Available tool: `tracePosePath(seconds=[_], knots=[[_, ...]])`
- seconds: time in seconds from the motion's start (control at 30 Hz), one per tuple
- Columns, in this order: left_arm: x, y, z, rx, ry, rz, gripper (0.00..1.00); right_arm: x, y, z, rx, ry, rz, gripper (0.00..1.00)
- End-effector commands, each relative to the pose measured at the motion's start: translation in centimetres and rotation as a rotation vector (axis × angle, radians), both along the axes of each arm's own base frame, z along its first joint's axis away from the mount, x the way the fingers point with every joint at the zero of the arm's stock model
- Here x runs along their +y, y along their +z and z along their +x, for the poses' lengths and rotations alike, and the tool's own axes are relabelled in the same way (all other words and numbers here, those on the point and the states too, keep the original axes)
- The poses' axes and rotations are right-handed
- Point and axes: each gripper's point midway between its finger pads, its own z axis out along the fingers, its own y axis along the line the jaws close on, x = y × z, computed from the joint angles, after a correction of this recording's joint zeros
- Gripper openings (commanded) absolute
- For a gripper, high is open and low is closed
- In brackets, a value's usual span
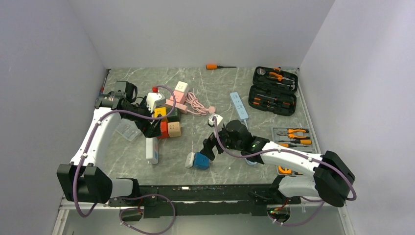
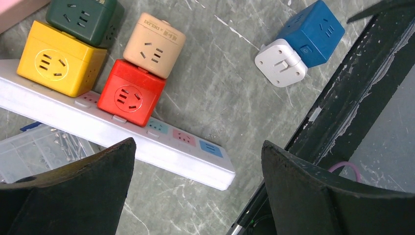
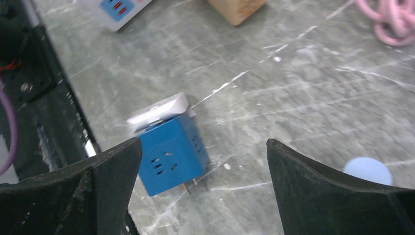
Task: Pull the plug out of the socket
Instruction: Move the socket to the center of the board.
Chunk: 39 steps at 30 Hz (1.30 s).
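A blue cube plug (image 3: 171, 154) lies on the table near the front edge, its metal prongs bare. A white adapter (image 3: 159, 108) sits against its far face. My right gripper (image 3: 203, 191) hangs open just above and to the right of it, with nothing between the fingers. The same blue cube (image 1: 201, 161) and white adapter (image 1: 190, 159) lie below my right gripper (image 1: 210, 147) in the top view. My left gripper (image 2: 198, 196) is open over the end of a white power strip (image 2: 161, 147). A red cube (image 2: 130, 91) and a yellow cube (image 2: 61, 58) sit on that strip.
A beige cube (image 2: 154, 45) and a green cube (image 2: 83, 17) lie beside the strip, a clear plastic box (image 1: 126, 129) to its left. A pink cable (image 1: 195, 104), a pale blue strip (image 1: 239, 105), an open tool case (image 1: 272, 90) and pliers (image 1: 292, 137) lie to the right. The black front rail (image 2: 342, 98) is close.
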Motion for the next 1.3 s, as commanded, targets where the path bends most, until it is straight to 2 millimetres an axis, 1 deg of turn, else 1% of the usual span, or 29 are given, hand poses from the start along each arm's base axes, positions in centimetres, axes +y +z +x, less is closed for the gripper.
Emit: tracePosePath(seconds=[0.0,0.1,0.17,0.27,0.37,0.43,0.5,0.57,0.67,0.77,0.9,1.03,1.1,1.17,1.2,1.23,1.27], knots=[[-0.6,0.8,-0.6,-0.033,-0.039,-0.034,0.99,1.8,-0.3,-2.9,-0.032,0.223,0.003,1.00],[-0.7,0.7,-0.7,-0.031,-0.047,-0.038,0.99,2.5,-1.5,-4.5,-0.040,0.306,-0.041,1.00],[-0.7,0.5,-0.8,-0.026,-0.051,-0.036,0.99,2.7,-2.2,-4.5,-0.048,0.305,-0.078,1.00],[-0.6,0.4,-1.0,-0.025,-0.058,-0.033,0.99,2.8,-2.8,-4.2,-0.060,0.300,-0.098,1.00],[-0.5,0.1,-1.2,-0.026,-0.062,-0.024,0.99,3.1,-3.4,-4.3,-0.067,0.313,-0.112,1.00],[-0.4,0.1,-1.3,-0.030,-0.064,-0.020,0.99,3.4,-4.0,-4.3,-0.068,0.317,-0.130,1.00],[-0.4,0.1,-1.4,-0.033,-0.065,-0.020,0.99,3.5,-5.2,-4.1,-0.066,0.317,-0.166,1.00],[-0.4,0.1,-1.5,-0.034,-0.067,-0.020,0.99,3.8,-6.0,-4.2,-0.076,0.324,-0.189,1.00],[-0.4,0.0,-1.6,-0.035,-0.070,-0.019,0.99,4.3,-6.8,-4.2,-0.104,0.323,-0.224,1.00],[-0.3,-0.1,-1.7,-0.039,-0.073,-0.014,0.99,4.2,-7.6,-3.8,-0.138,0.296,-0.258,0.99],[-0.2,-0.3,-1.7,-0.036,-0.076,-0.006,0.99,4.4,-7.3,-3.4,-0.187,0.262,-0.244,0.90],[-0.2,-0.2,-1.5,-0.030,-0.074,-0.006,1.00,4.8,-6.8,-3.3,-0.226,0.243,-0.214,0.84],[-0.1,0.0,-1.4,-0.029,-0.071,-0.003,0.99,5.1,-6.7,-3.4,-0.236,0.242,-0.201,0.79],[-0.1,0.0,-1.4,-0.030,-0.071,0.002,0.99,5.2,-6.8,-3.5,-0.236,0.247,-0.204,0.69],[0.0,0.0,-1.4,-0.031,-0.070,0.003,0.99,5.1,-7.0,-3.5,-0.232,0.252,-0.216,0.62],[0.0,0.0,-1.4,-0.034,-0.071,0.004,0.99,5.0,-7.2,-3.6,-0.226,0.257,-0.233,0.52],[0.0,0.0,-1.4,-0.036,-0.071,0.005,0.99,5.0,-7.4,-3.6,-0.217,0.267,-0.252,0.46]])
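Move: The blue socket lies about 4 cm back, 4 cm to the left and 9 cm below the open right hand, with the white socket block joined to it some 5 cm farther left. From the blue socket, the beige socket stands about 14 cm farther out and 12 cm left; the light-blue round plug lies about 13 cm farther out and 10 cm right. From the left hand the blue socket is roughly 8 cm back, 20 cm right and 16 cm below. The right hand sinks about 8 cm and draws back some 4 cm, leftward too, fingers pinching the blue socket's sides. ##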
